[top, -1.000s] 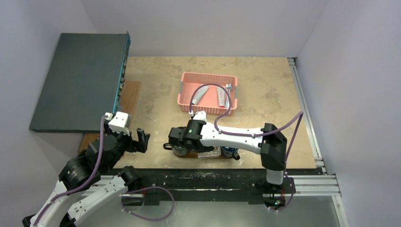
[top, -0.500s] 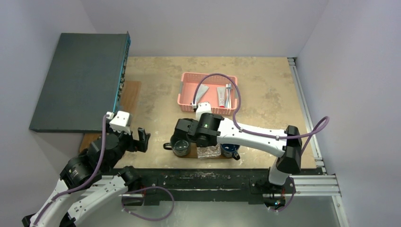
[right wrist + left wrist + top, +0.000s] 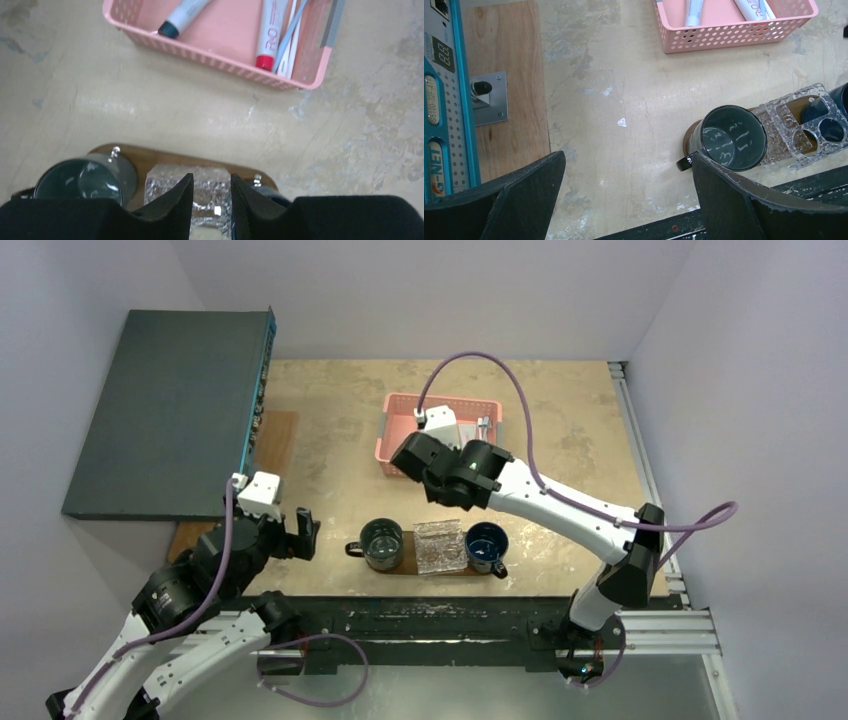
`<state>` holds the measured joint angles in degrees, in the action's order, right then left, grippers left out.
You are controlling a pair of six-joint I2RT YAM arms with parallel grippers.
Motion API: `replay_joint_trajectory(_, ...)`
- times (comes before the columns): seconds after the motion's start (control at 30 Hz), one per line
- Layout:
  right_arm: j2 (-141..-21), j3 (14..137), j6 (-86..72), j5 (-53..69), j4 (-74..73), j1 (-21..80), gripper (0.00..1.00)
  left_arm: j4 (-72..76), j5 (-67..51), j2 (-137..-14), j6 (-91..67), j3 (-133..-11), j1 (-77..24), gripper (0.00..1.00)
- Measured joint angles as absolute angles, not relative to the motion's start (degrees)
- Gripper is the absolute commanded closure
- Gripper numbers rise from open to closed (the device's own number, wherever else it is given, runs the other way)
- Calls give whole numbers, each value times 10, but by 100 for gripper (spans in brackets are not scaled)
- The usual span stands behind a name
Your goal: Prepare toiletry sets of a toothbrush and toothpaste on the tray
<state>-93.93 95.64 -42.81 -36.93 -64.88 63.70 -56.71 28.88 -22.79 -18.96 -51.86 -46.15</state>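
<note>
The toothpaste tubes lie in the pink basket [image 3: 215, 55]: a silvery-grey one [image 3: 184, 14] and a white one with a red cap [image 3: 268, 35]. Slim pale blue and white toothbrushes [image 3: 291, 36] lie beside the white tube. The dark brown tray [image 3: 408, 553] sits at the table's near edge, its wood [image 3: 150, 155] showing behind the mugs. My right gripper [image 3: 210, 178] hangs between basket and tray, jaws partly open with nothing between them; from above it [image 3: 412, 454] stands at the middle of the basket's near edge. Far to the left, my left gripper [image 3: 629, 159] is wide open and empty.
On the tray stand a dark grey mug [image 3: 382, 543], a clear glass holder [image 3: 441, 547] and a blue mug [image 3: 486, 543]. A dark box with a blue edge [image 3: 170, 410] fills the far left. A wooden board with a metal plate [image 3: 506, 90] lies beside it.
My right arm has lifted off the tray and swung back toward the basket, its jaws a little wider. The left arm has barely shifted.
</note>
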Motion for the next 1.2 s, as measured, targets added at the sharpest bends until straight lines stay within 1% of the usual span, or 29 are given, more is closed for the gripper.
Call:
replay_joint_trajectory(0.17, -920, 949, -346, -360, -576, 564, 64, -566, 286, -237, -189, -519, -462, 2)
replay_joint_trajectory(0.37, -921, 942, -274, -315, -512, 484, 63, -562, 278, -256, -188, -518, -462, 2)
replay_joint_trajectory(0.5, -943, 953, -240, -289, -491, 443, 61, -561, 276, -267, -185, -518, -462, 2)
replay_joint_trajectory(0.6, -984, 983, -219, -275, -484, 421, 61, -554, 270, -279, -184, -516, -462, 2)
replay_joint_trajectory(0.7, -1027, 1009, -209, -250, -474, 400, 57, -551, 261, -291, -184, -516, -462, 2)
replay_joint_trajectory(0.9, -1101, 1049, -203, -203, -456, 371, 46, -551, 233, -320, -185, -516, -462, 2)
replay_joint_trajectory(0.97, -1131, 1073, -204, -187, -453, 366, 45, -551, 227, -323, -185, -516, -462, 2)
replay_joint_trajectory(1.07, -1172, 1109, -213, -163, -447, 364, 39, -550, 214, -324, -184, -516, -462, 2)
replay_joint_trajectory(1.2, -1216, 1143, -239, -135, -427, 363, 37, -552, 194, -326, -182, -516, -462, 2)
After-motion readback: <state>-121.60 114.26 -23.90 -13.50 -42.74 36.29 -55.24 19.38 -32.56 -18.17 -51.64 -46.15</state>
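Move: The right hand's next target looks to be the slanting toothpaste tube in the pink basket, about 23 cm ahead, 3 cm to the hand's left and 20 cm below. Level with that tube, the red-capped toothpaste lies some 11 cm to its right and the toothbrushes about 15 cm to its right. The clear rack stands about 8 cm behind the hand, 16 cm lower. From the left hand the slanting tube is roughly 29 cm ahead, 26 cm right and 22 cm down. Nothing is touched yet: the empty right hand swings forward some 22 cm from near the rack to above the basket, rising slightly and bowing right at first, then curving back left and sinking about 9 cm towards the slanting tube while its fingers open from a third to nearly two thirds. The left hand, still wide open, eases about 4 cm right and a little down, towards the dark green mug. ##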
